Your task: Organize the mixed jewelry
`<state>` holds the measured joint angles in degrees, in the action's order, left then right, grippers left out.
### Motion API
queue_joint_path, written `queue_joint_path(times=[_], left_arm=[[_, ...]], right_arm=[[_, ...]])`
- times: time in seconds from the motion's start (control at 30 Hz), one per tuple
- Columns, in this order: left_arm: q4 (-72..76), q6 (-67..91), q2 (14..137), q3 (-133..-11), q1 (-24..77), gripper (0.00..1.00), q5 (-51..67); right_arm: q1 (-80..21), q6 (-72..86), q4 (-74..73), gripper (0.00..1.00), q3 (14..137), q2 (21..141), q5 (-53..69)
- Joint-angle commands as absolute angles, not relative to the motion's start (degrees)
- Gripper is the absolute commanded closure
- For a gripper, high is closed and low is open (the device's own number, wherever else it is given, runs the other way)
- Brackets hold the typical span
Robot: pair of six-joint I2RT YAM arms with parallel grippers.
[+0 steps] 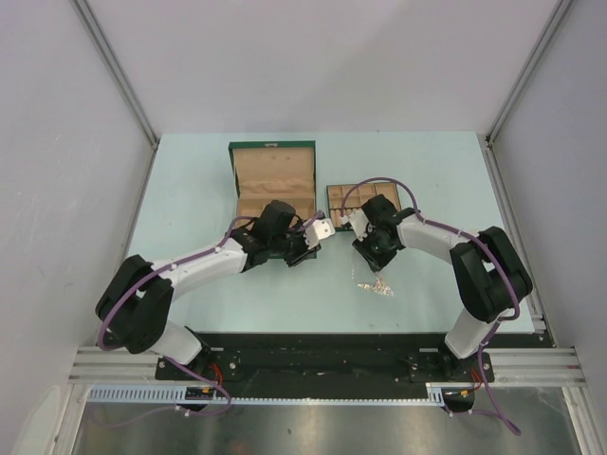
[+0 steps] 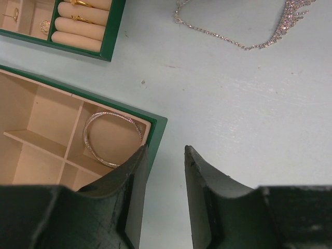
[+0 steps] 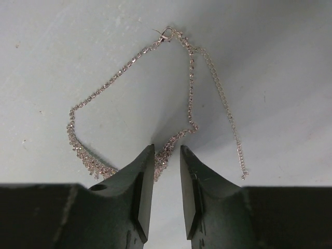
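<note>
The thin silver necklace (image 3: 80, 150) lies in a loop on the pale table, in front of the right arm (image 1: 377, 285). My right gripper (image 3: 167, 150) is down over it, open. Its fingertips stand on either side of a strand of the sparkly pendant cluster. The chain also shows at the top of the left wrist view (image 2: 288, 18). A sparkly bangle (image 2: 111, 140) rests in a corner compartment of the green box (image 2: 155, 129). My left gripper (image 2: 166, 153) hangs open and empty over bare table just beside that corner.
The green box (image 1: 272, 180) stands open at the back centre, its lid up. A small tan divided tray (image 1: 365, 202) sits to its right, holding ring rolls with gold rings (image 2: 78, 21). Both arms reach in towards the middle.
</note>
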<state>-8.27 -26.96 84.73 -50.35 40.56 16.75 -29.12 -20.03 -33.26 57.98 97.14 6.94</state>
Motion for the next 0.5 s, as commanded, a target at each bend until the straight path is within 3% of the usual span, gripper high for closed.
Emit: queue_joint_path(times=[0.0,0.27,0.47], left_arm=[[-8.0,-26.72,82.62,-50.36,40.69,0.61,17.4],[-8.0,-26.63,81.74,-49.75,40.78,0.61,17.31],[-7.3,-26.37,82.09,-49.83,40.78,0.61,18.01]], right_arm=[[-28.83,-20.04,-32.17,0.73,57.48,98.61,7.65],[-28.92,-19.78,-32.08,0.99,57.3,99.32,6.95],[-28.92,-19.25,-32.52,1.0,57.39,96.25,6.42]])
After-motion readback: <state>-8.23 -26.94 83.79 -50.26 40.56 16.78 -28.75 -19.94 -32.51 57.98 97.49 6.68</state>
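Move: The necklace lies spread on the table right under the right hand, its middle about 2 cm to that hand's left, level with it and 1 cm below; the fringed strand already runs between the open tips. From the same hand, the ring tray is some 16 cm ahead and 3 cm left, and the jewelry box's compartments roughly 11 cm ahead and 23 cm left. From the idle left hand, the necklace is about 15 cm to the right, level with it and 9 cm below. The necklace's strand, beside the start of its fringe, gets pinched between the right fingertips, which go from about a third open to practically shut. The right hand stays low over the table meanwhile, creeping forward by only about half a centimetre, fingers pointing nearly straight down and the wrist not turning. ##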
